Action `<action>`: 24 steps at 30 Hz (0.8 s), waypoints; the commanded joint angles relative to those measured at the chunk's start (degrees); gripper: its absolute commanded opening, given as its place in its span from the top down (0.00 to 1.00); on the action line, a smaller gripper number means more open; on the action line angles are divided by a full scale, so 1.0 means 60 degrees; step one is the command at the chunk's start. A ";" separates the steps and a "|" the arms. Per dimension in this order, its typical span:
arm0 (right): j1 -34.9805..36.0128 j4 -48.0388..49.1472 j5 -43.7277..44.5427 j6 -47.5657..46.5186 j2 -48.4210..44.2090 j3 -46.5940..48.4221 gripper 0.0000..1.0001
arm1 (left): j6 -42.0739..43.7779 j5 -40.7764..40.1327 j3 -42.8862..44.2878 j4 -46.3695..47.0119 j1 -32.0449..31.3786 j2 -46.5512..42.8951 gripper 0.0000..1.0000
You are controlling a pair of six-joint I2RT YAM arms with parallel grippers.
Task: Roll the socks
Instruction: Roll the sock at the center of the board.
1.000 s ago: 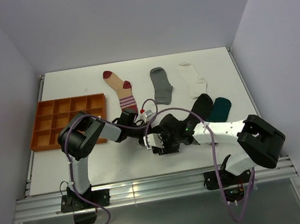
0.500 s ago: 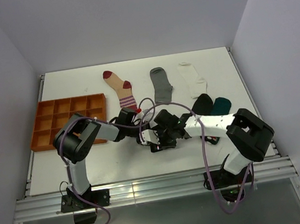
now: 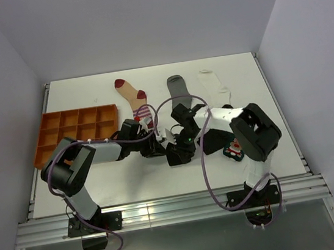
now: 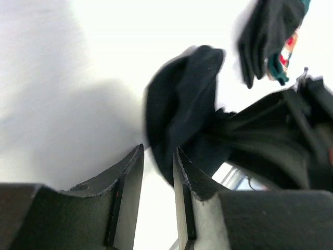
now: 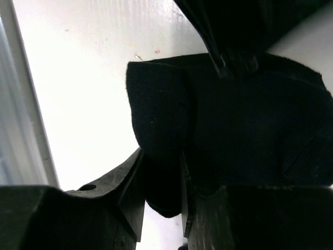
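Note:
A bunched black sock [image 5: 156, 109] lies on the white table between my two grippers. My right gripper [image 5: 161, 156] is shut on a fold of it, and the fabric fills the gap between its fingers. My left gripper [image 4: 157, 151] is open right beside the same black sock [image 4: 179, 109], with an edge of the fabric between its fingers. From above, the left gripper [image 3: 155, 146] and right gripper [image 3: 178, 151] meet at mid-table. The other socks lie flat: beige striped [image 3: 132, 95], grey [image 3: 179, 89], white [image 3: 214, 82], and teal with a Christmas figure [image 3: 235, 151].
An orange compartment tray [image 3: 46, 119] sits at the left, partly under my left arm. A second dark sock [image 4: 268, 36] lies over the teal one, beyond the right gripper. The right arm curls over the table's right middle. Cables loop above both arms.
My left gripper has opened and let go of the black sock. My right gripper has shut on it. The right arm has swung back and left, uncovering the teal sock.

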 commanded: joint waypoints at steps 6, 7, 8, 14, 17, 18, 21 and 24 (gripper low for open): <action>-0.1034 -0.4254 -0.1375 -0.0811 0.2566 0.2694 0.78 | 0.0413 -0.1687 -0.1553 0.0843 0.0111 -0.1829 0.65; -0.1049 -0.4405 -0.1405 -0.0784 0.2745 0.2943 0.79 | 0.0457 -0.1702 -0.1656 0.0932 0.0097 -0.2006 0.64; -0.1049 -0.4552 -0.1435 -0.0711 0.2935 0.3337 0.78 | 0.0544 -0.1761 -0.1816 0.0991 0.0082 -0.2153 0.64; -0.1122 -0.5812 -0.1845 -0.0739 0.4298 0.4600 0.78 | 0.1700 -0.3165 -0.1818 0.0918 -0.1000 -0.3311 0.52; -0.1152 -0.6135 -0.1948 -0.0653 0.4825 0.4922 0.77 | 0.2256 -0.3445 -0.1469 0.0846 -0.1543 -0.3400 0.47; -0.1166 -0.6150 -0.1919 -0.0579 0.4914 0.4981 0.77 | 0.2419 -0.3475 -0.1408 0.0859 -0.1646 -0.3298 0.46; -0.1210 -0.6398 -0.1947 -0.0476 0.5308 0.5332 0.76 | 0.3092 -0.3534 -0.1042 0.0757 -0.2026 -0.3049 0.44; -0.1327 -0.6910 -0.2109 -0.0578 0.5792 0.5771 0.76 | 0.3533 -0.3387 -0.0661 0.0596 -0.2261 -0.2741 0.44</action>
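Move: The half-rolled black sock at the board's centre is already pinched in the right fingers. Its middle lies about 2 cm ahead and 3 cm left of that hand, a touch lower, and roughly 6 cm to the right of the left hand, level with it. From the right hand, the folded black sock lies some 15 cm right and 4 cm ahead, and the gray sock about 25 cm ahead and 2 cm right. The striped sock lies about 20 cm ahead and 7 cm left of the left hand. Keep the right fingers clamped on the black sock and, almost on the spot, roll that wrist by some 40 degrees so the fingertips swing from steeply down to pointing back at the base. Slide the open left gripper about 4 cm left, clear of the sock, then lift it about 5 cm while bringing it back right and slightly towards the base, opening it wider and swinging its fingers forward. ##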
